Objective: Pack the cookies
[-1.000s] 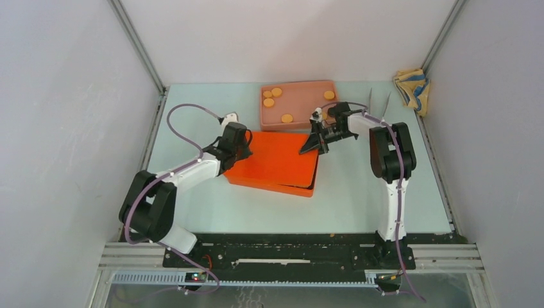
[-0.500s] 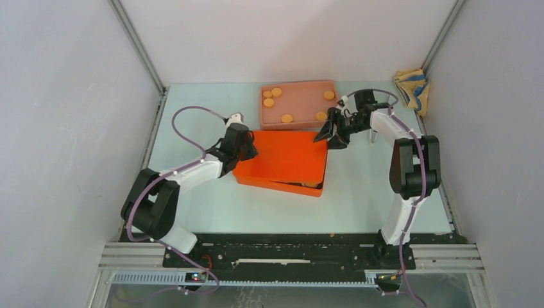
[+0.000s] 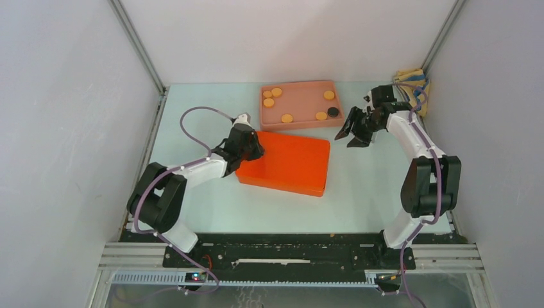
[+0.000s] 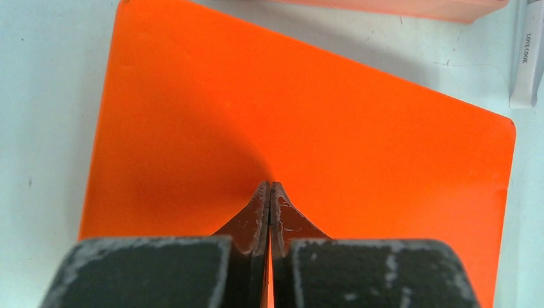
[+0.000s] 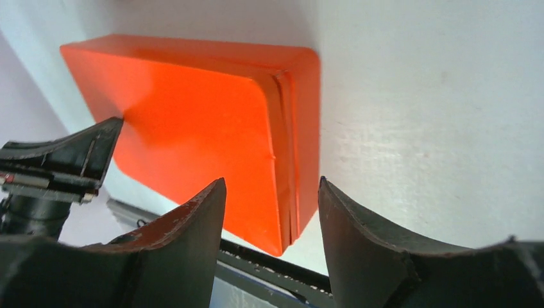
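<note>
Several orange cookies (image 3: 287, 118) and one black cookie (image 3: 333, 111) lie in a pink tray (image 3: 301, 87) at the back of the table. In front of it sits an orange box (image 3: 285, 163) with its orange lid (image 4: 333, 122) lying flat on top. My left gripper (image 3: 253, 148) is shut, its tips (image 4: 270, 184) resting on the lid near the box's left side. Off the tray's right end, my right gripper (image 3: 351, 133) hangs open and empty above the table, pointing at the box (image 5: 212, 122); its fingers (image 5: 271, 181) hold nothing.
A yellow and blue cloth (image 3: 410, 83) lies in the back right corner. A white tool handle (image 4: 527, 58) lies on the table beyond the box. Grey walls enclose the table on three sides.
The right gripper opened, let go of the lid and drew back to the right. The lid now lies flat on the box, which slid right with the left gripper on it.
</note>
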You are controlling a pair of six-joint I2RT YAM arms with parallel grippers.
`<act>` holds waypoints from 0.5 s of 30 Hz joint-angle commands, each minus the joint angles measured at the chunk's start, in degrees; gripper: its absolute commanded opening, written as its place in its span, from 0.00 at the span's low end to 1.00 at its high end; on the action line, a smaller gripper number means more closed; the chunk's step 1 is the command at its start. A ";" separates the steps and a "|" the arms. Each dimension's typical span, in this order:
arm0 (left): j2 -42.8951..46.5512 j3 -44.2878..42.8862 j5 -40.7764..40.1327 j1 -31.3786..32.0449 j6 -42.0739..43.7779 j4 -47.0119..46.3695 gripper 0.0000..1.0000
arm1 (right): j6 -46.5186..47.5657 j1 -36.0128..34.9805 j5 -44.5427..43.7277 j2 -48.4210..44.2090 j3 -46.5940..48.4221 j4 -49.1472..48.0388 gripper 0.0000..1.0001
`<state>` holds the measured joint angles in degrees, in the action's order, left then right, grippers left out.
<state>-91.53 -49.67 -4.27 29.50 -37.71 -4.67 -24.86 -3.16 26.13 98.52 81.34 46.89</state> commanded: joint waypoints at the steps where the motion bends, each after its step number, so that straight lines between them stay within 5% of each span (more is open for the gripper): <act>1: -1.65 0.08 3.22 0.91 0.30 9.83 0.00 | -1.12 -0.11 -10.86 -2.29 -0.70 2.16 0.53; 3: 2.58 -1.22 0.48 0.68 0.38 13.59 0.00 | -0.95 -0.14 -10.57 -1.44 -2.53 0.97 0.08; 4: 5.24 -2.24 -1.88 0.26 0.36 16.59 0.00 | -1.34 -0.16 -9.94 -1.08 -3.79 0.02 0.00; 9: 16.49 -4.34 -8.25 -6.47 0.23 28.60 0.00 | -1.38 -1.70 -9.77 2.52 -6.73 -2.73 0.00; 15: 15.77 0.96 -15.79 -11.82 -0.11 30.18 0.00 | -1.27 -4.02 -8.66 7.09 -6.89 -4.34 0.00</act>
<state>-74.06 -50.33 -13.67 19.38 -37.58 21.61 -25.91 -5.93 17.26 104.05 74.35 45.15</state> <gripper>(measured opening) 0.003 0.006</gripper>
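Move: The closed left fingertips rest on the lid on the box; the lid's middle lies about 8 cm to their right and 2 cm back, just below them. From the open right hand the lid's middle is some 21 cm left, 3 cm back and 7 cm below. The cookie tray's middle stands about 21 cm ahead and 15 cm left of the right hand, and its black cookie 18 cm ahead and 3 cm left, both some 12 cm below. Left hand sweeps about 12 cm left off the lid; right shuts, sinking some 8 cm beside the box. ##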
